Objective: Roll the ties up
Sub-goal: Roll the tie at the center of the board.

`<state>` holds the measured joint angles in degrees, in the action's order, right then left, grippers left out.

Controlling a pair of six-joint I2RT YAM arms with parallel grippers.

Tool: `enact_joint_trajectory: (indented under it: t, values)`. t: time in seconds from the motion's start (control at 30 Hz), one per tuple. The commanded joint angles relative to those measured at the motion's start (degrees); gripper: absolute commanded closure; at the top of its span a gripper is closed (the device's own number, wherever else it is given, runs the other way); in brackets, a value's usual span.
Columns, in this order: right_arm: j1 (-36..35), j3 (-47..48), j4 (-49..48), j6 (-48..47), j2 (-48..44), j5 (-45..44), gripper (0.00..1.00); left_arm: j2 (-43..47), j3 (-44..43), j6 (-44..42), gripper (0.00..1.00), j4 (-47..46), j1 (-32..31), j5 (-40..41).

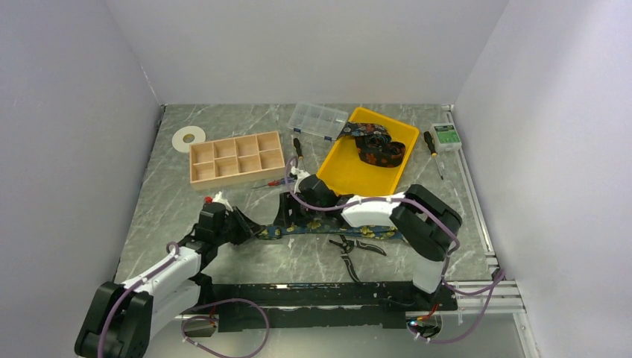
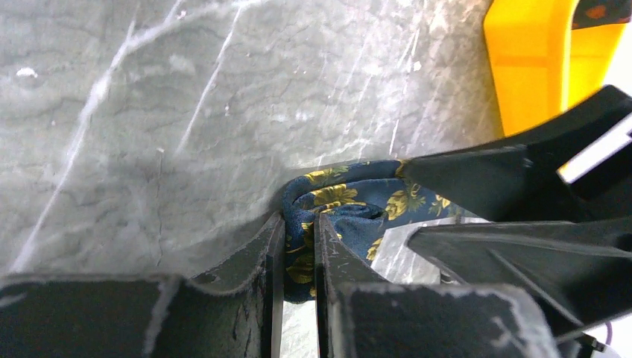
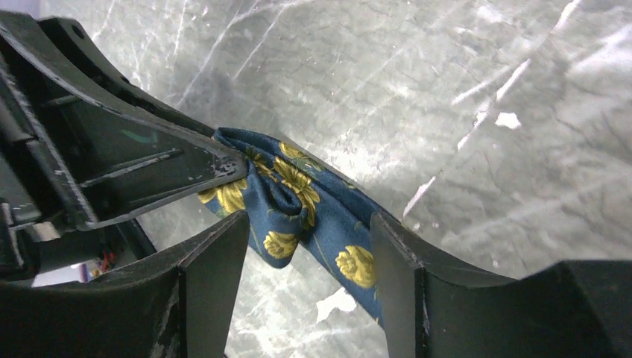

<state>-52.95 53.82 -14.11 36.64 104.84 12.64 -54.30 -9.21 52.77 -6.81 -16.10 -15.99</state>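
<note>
A dark navy tie (image 1: 335,231) with yellow flowers lies flat across the table in front of the arm bases. Its left end is folded over into a small curl (image 2: 335,198). My left gripper (image 1: 250,227) (image 2: 298,224) is shut on that folded end, with fabric pinched between its fingers. My right gripper (image 1: 287,215) (image 3: 307,224) stands open astride the same curl (image 3: 294,190), and its fingers are apart from the cloth. The two grippers nearly touch. A second tie (image 1: 376,145) lies loosely coiled in the yellow tray (image 1: 343,175).
Black-handled pliers (image 1: 350,247) lie just in front of the tie. Behind stand a wooden compartment box (image 1: 237,158), a clear organiser (image 1: 319,119), a white tape ring (image 1: 188,138), three screwdrivers (image 1: 298,149) (image 1: 432,145) and a small green box (image 1: 447,136).
</note>
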Motion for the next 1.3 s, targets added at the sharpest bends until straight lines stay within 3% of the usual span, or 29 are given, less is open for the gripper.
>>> enact_joint_trajectory:
  t: [0.0, 0.17, 0.3, 1.07, 1.27]
  values:
    - [0.1, -2.6, 0.9, 3.3, -6.8, -4.0, 0.38, 2.7, -2.5, 0.3, 0.97, 8.3, -3.6, 9.1]
    - [0.1, -5.2, -0.3, 4.3, -9.1, -2.8, 0.54, 3.7, -7.8, 0.0, 0.97, 17.8, -7.9, 19.2]
    - [0.0, -5.9, -2.3, 5.0, -8.4, -0.1, 0.6, 2.2, -12.2, 0.4, 0.97, 25.0, -10.0, 25.1]
    - [-2.0, 9.0, -4.6, 10.9, 10.4, 6.4, 0.69, -2.6, -22.2, -0.2, 0.97, 34.8, -15.9, 34.4]
    - [-1.8, 7.0, -6.0, 11.2, 8.9, 5.4, 0.65, -7.8, -28.3, -1.0, 0.97, 40.5, -18.8, 39.9]
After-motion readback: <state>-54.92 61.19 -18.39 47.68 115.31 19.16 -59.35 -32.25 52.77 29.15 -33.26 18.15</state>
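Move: The left fingers already pinch the tie's rolled end, its middle about 2 cm to their right and 1 cm below. From the open right hand the roll lies some 4 cm left, 2 cm back and 2 cm lower. Both on the table 4 cm below this hand, the blue-handled screwdriver is about 11 cm ahead and 2 cm left, the pliers roughly 19 cm right and 8 cm back. Left keeps its pinch, rolling 30 degrees, while right lifts, then sweeps about 7 cm left, narrowing round the roll. ##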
